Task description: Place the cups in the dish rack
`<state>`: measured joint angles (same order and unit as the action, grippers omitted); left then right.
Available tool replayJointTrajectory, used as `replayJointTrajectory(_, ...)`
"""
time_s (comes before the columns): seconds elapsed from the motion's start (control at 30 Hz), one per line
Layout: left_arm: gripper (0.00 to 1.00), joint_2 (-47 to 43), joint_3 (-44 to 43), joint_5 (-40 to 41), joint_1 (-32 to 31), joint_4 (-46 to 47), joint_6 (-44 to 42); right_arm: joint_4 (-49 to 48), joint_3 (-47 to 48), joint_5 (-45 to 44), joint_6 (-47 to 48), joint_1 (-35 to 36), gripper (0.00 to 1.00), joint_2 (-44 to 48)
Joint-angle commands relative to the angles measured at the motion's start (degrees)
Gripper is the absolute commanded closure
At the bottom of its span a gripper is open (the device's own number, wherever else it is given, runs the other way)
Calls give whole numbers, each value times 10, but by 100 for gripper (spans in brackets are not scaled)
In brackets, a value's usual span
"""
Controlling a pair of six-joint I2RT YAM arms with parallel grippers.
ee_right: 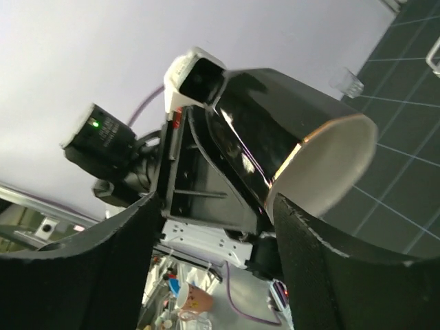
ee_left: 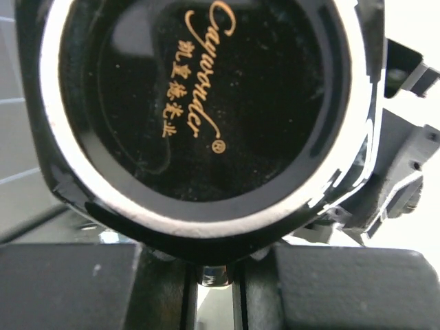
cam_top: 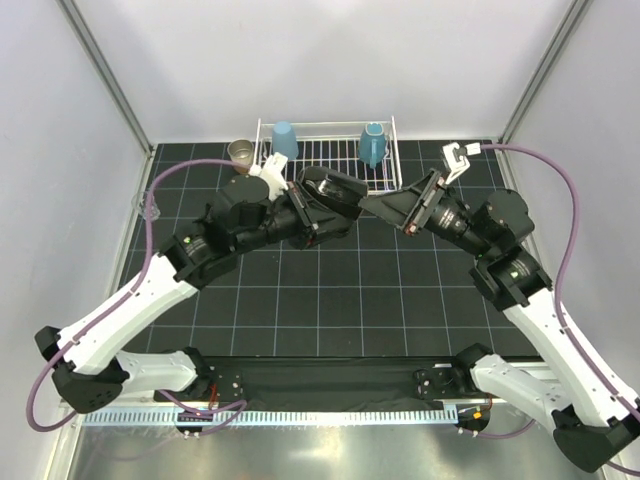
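The black cup point(cam_top: 322, 190) with a cream inside point(ee_right: 330, 165) hangs tilted on its side in mid-air, just in front of the dish rack point(cam_top: 330, 165). My left gripper point(cam_top: 318, 208) is shut on it, and the cup's glossy base with gold lettering point(ee_left: 199, 103) fills the left wrist view above the nearly closed pads point(ee_left: 69, 285). From the right, my right gripper point(cam_top: 388, 206) faces the cup's mouth with its jaws open. Its right finger point(ee_right: 344, 275) sits right at the rim. A light blue tumbler point(cam_top: 284, 138) and a teal mug point(cam_top: 372, 146) stand in the rack.
A tan metallic cup point(cam_top: 240, 152) stands on the dark mat just left of the rack. A small clear glass point(ee_right: 347, 82) sits near the mat's edge in the right wrist view. Grey walls close in the back and sides.
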<state>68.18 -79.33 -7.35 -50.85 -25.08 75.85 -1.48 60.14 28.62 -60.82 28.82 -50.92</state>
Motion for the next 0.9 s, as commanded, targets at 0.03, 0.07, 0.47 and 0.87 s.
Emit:
replayJointTrajectory(0.03, 100, -20, -98, 70, 2, -96, -105, 151, 55, -21, 83, 1, 30, 33)
replayJointTrajectory(0.07, 100, -14, -123, 86, 3, -115, -115, 202, 61, -25, 92, 1, 30, 36)
replayJointTrajectory(0.47, 100, 119, -315, 208, 3, -339, -272, 603, 96, -95, 271, 2, 31, 70)
replayJointTrajectory(0.87, 100, 279, -451, 244, 65, -350, -376, 720, 174, -180, 321, 2, 31, 81)
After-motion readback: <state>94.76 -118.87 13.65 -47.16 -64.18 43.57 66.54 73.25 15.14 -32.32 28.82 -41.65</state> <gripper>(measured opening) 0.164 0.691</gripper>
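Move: The left hand already holds the black cup; the dish rack's middle lies about 33 cm ahead of this hand, roughly in line sideways and 35 cm below. In the rack, the plain blue cup stands 35 cm ahead and 9 cm left, the blue mug 33 cm ahead and 13 cm right. From the right hand, already open beside the cup, the rack's middle is some 32 cm ahead, 6 cm left and 38 cm below. Left hand carries the cup roughly 10 cm forward towards the rack, fingers tipping down; open right hand sinks away. ##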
